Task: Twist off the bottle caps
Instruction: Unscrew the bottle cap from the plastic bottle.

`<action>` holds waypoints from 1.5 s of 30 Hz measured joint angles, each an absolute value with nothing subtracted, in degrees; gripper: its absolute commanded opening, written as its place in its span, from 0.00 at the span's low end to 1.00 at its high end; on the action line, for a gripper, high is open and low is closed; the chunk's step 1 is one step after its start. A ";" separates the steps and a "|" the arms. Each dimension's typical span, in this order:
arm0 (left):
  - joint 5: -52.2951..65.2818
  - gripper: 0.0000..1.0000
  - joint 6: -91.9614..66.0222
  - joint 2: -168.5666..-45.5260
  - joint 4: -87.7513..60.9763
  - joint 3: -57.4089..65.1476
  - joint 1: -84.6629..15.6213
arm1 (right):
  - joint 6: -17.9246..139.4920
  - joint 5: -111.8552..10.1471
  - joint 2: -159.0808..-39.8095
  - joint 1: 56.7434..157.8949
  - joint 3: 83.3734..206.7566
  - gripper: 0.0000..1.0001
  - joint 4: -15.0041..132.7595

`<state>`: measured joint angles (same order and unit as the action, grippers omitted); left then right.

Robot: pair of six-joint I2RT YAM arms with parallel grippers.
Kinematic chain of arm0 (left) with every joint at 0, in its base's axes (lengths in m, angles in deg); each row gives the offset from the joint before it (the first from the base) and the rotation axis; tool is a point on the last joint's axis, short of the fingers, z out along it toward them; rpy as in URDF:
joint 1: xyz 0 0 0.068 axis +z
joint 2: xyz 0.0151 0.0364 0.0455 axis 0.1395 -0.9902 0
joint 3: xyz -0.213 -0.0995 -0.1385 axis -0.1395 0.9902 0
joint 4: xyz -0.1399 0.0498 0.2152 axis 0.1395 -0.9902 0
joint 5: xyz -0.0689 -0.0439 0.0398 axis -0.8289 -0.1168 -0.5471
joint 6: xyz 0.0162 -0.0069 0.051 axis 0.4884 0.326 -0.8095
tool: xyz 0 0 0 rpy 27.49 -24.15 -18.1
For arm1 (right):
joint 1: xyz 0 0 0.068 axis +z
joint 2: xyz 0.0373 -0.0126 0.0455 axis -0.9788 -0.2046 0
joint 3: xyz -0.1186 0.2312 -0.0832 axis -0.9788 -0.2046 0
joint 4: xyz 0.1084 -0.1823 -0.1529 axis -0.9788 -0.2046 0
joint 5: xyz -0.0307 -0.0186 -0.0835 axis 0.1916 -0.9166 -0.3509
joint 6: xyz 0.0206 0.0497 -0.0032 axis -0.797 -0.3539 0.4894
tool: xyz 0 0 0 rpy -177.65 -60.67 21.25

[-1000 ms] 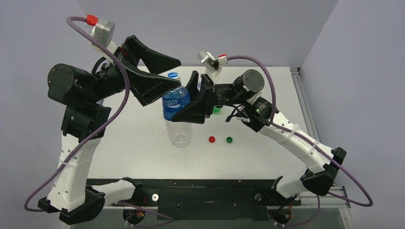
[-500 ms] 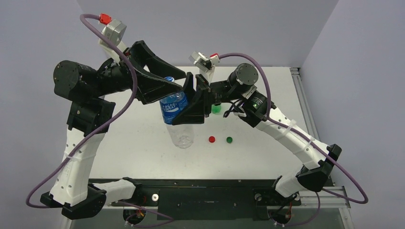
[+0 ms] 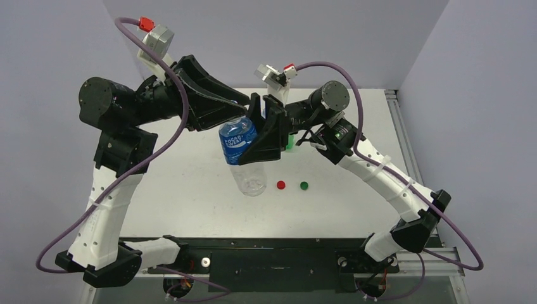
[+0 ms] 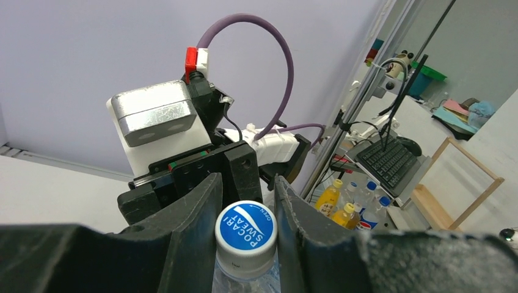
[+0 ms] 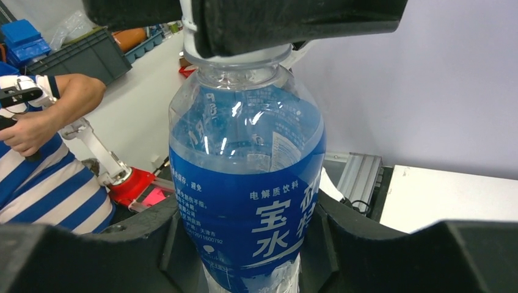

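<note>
A clear bottle with a blue label (image 3: 240, 142) hangs tilted above the table, neck toward the back left. My right gripper (image 3: 263, 136) is shut around its labelled body (image 5: 244, 183); the right gripper's (image 5: 247, 244) fingers press both sides of the label. My left gripper (image 3: 244, 114) is shut on the bottle's whitish-blue cap (image 4: 245, 227), one finger on each side, and the left gripper (image 4: 247, 207) hides the cap in the top view. A loose red cap (image 3: 281, 185) and a loose green cap (image 3: 304, 185) lie on the table.
A green bottle (image 3: 289, 144) stands partly hidden behind the right arm. The white table (image 3: 183, 183) ends at a metal rail (image 3: 396, 120) on the right. A person in a striped shirt (image 5: 36, 177) is off the table in the right wrist view.
My left gripper's fingers were wide apart around the bottle's neck a second ago and have closed on the cap. The bottle and both grippers have shifted slightly right.
</note>
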<state>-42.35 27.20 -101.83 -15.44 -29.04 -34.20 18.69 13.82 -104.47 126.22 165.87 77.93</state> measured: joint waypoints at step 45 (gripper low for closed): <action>-34.22 0.97 1.10 -87.91 -25.53 -6.72 -32.40 | 46.45 -34.03 -88.60 127.64 156.59 0.00 56.88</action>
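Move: The white cap of the blue-labelled bottle is already between the left fingertips, right at the left hand's point; the right hand holds the bottle by its label, with that cap about 9 cm above it and roughly 3 cm farther out. Far below on the table, some 56 cm under the left hand and about 10 cm ahead of it, lie the red cap, 7 cm to its right, and the green cap, 15 cm to its right. The pinched white cap is turned against its bottle: the right hand keeps its grip on the label and twists clockwise nearly 70 degrees while carrying forward, as the left goes forward with it, turning about 20 degrees counter-clockwise. The left fingers then open wide and that hand drops back and down about 10 cm from the cap; the right swings rightward, then back and up, undoing some of its twist. ##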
